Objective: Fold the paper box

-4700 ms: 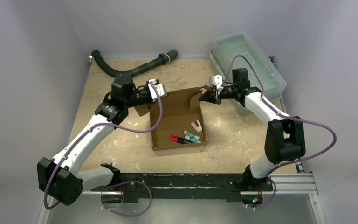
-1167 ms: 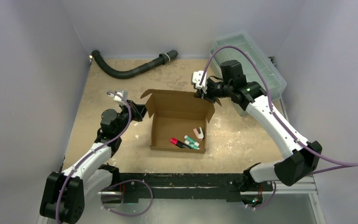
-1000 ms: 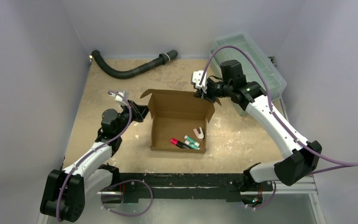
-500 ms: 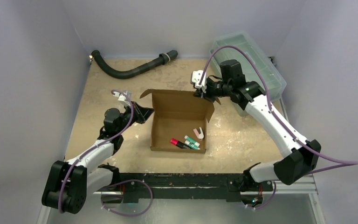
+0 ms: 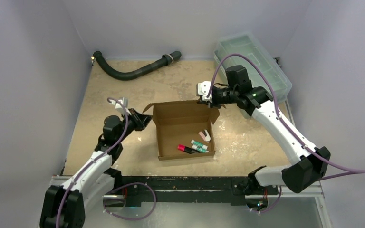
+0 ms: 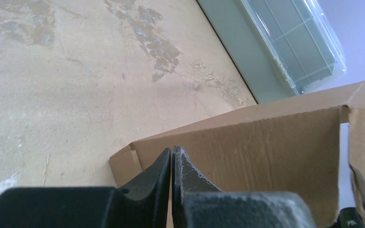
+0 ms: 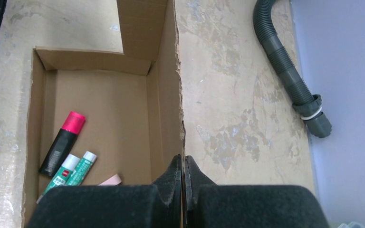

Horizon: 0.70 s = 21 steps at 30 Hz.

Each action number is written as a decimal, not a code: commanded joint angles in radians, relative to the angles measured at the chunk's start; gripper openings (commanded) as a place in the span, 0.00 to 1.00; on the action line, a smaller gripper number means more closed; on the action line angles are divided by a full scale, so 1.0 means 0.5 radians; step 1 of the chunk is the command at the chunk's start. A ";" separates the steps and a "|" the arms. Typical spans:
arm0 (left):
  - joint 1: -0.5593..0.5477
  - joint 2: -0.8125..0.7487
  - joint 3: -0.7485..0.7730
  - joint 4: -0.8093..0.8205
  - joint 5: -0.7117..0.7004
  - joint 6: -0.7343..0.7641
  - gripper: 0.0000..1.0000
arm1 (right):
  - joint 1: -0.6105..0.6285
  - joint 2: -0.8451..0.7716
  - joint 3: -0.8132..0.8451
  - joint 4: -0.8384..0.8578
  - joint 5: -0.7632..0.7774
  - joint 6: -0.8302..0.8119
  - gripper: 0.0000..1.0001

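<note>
The paper box (image 5: 183, 127) is an open brown cardboard tray in the middle of the table, its walls standing up. A pink-capped marker (image 5: 186, 149), two green-and-white tubes (image 7: 71, 172) and a small pink piece (image 5: 203, 136) lie inside it. My right gripper (image 5: 203, 100) is shut on the top edge of the far wall (image 7: 168, 95), with the cardboard pinched between its fingers (image 7: 183, 159). My left gripper (image 5: 147, 118) is shut at the far-left corner, beside a small flap (image 6: 122, 166). A thin brown strip shows between its fingertips (image 6: 172, 151).
A clear greenish lidded bin (image 5: 252, 61) stands at the far right, behind the right arm. A dark corrugated hose (image 5: 133, 71) lies along the far left of the table. A black rail (image 5: 185, 183) runs along the near edge.
The box has slid toward the near edge and a little right. Both grippers moved with it, the right one closing fully. The left arm has drawn back toward its base.
</note>
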 commanded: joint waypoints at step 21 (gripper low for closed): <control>0.008 -0.423 1.225 -1.153 0.367 1.032 0.72 | 0.002 0.038 -0.026 -0.192 -0.091 -0.028 0.03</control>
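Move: The lid's left side flap is right beside the shut left fingers, about 3 cm to their right, 1 cm ahead and some 3 cm higher. From this hand, the middle of the box tray lies roughly 16 cm right, 7 cm back and 8 cm lower, and the red marker inside 17 cm right, 10 cm back and 9 cm lower. The right hand already pinches the raised lid's top edge; from it the flap is about 20 cm left, 1 cm ahead and 9 cm lower. The left hand pulls away from the lid's left side flap, at first easing back and to its left near the same height, then climbing ever faster until it is some 17 cm higher and about 5 cm farther back, its fingertips tilting up roughly 20 degrees while the shut fingers spread to nearly three quarters open in the later half. The right hand stays practically in place and keeps its pinch on the lid's top edge, holding the lid raised over the back of the tray. ##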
